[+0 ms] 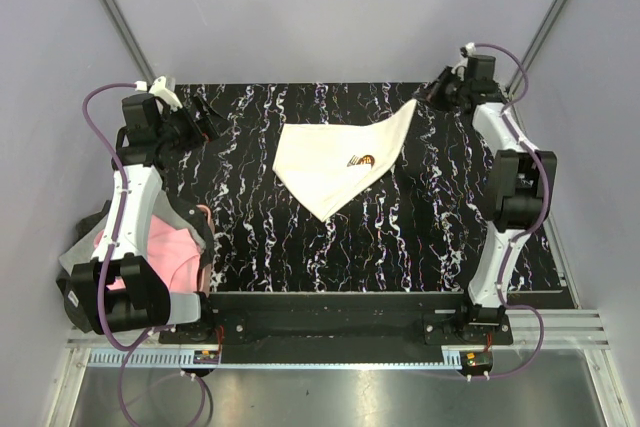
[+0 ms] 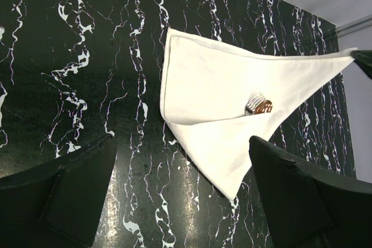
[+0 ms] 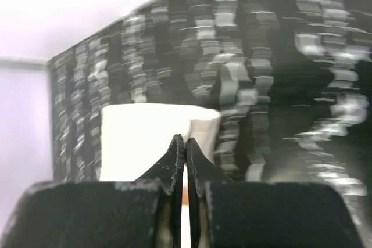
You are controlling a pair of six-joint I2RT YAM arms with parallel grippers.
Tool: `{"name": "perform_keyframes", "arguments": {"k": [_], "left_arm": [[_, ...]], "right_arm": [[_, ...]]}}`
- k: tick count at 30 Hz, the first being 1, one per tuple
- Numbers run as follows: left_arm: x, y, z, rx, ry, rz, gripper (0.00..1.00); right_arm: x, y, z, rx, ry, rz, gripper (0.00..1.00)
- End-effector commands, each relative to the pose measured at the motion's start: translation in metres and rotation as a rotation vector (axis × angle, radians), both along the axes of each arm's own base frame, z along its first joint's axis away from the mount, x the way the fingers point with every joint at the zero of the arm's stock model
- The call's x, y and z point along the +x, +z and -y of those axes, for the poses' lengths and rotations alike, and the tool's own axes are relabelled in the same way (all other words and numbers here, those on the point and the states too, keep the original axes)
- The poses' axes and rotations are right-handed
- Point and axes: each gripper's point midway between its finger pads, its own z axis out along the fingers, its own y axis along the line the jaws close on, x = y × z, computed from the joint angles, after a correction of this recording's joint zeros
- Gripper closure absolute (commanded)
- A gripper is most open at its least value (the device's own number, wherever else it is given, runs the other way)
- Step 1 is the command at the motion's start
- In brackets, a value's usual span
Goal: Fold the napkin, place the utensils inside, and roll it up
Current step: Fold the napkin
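Observation:
The cream napkin (image 1: 335, 159) lies folded on the black marbled table (image 1: 250, 227), one corner pulled out toward the far right. The tips of the utensils, a silver fork (image 2: 254, 102) and a copper-brown piece (image 2: 265, 107), peek from the fold (image 1: 362, 160); the rest of them is hidden. My right gripper (image 1: 430, 97) is shut on that stretched corner, and white cloth (image 3: 139, 137) shows between its pressed fingertips (image 3: 185, 139). My left gripper (image 1: 205, 117) hangs open over bare table at the far left, the napkin (image 2: 221, 85) just ahead of its spread fingers (image 2: 183, 201).
A pink and grey cloth (image 1: 170, 252) lies off the table's left edge under the left arm. Grey walls enclose the table on the left, back and right. A metal rail (image 1: 330, 352) carries both arm bases at the near edge.

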Motion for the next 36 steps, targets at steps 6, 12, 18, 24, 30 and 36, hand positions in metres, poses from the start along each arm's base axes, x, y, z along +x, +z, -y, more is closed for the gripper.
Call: {"name": "perform_keyframes", "arguments": {"k": [6, 12, 18, 24, 30, 36], "left_arm": [[-0.003, 0.027, 0.006, -0.009, -0.039, 0.093, 0.01], [-0.005, 0.032, 0.007, -0.012, -0.043, 0.109, 0.01], [-0.007, 0.038, 0.008, -0.013, -0.046, 0.127, 0.01], [-0.008, 0.04, 0.009, -0.017, -0.051, 0.132, 0.01], [-0.009, 0.043, 0.01, -0.021, -0.056, 0.14, 0.01], [-0.01, 0.044, 0.011, -0.025, -0.057, 0.142, 0.01]], "right_arm": [[-0.058, 0.055, -0.122, -0.005, 0.256, 0.139, 1.0], [-0.096, 0.051, -0.176, 0.018, 0.358, 0.119, 1.0], [-0.123, 0.062, -0.211, 0.036, 0.421, 0.135, 1.0], [-0.146, 0.062, -0.237, 0.059, 0.48, 0.12, 1.0], [-0.164, 0.039, -0.26, 0.058, 0.531, 0.067, 1.0], [-0.181, 0.018, -0.28, 0.058, 0.577, 0.023, 1.0]]}}
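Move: The right hand already pinches the napkin's right corner about 14 cm above the table. The napkin's near-left edge, which it heads for, has its middle roughly 35 cm to this hand's left and 21 cm back. The fork and spoon heads on the napkin lie some 18 cm left and 9 cm back, and the napkin's near corner about 29 cm left and 29 cm back. From the idle left hand, that near-left edge is about 23 cm right, 3 cm back and 24 cm below. Leftward and back, fast at first and then easing, the right hand carries the pinched corner about 30 cm across, over the fork and spoon towards the napkin's near-left edge. It rises some 5 cm, dips back and lifts slightly again, the wrist turning about 30 degrees counter-clockwise while the shut fingers keep their hold. ##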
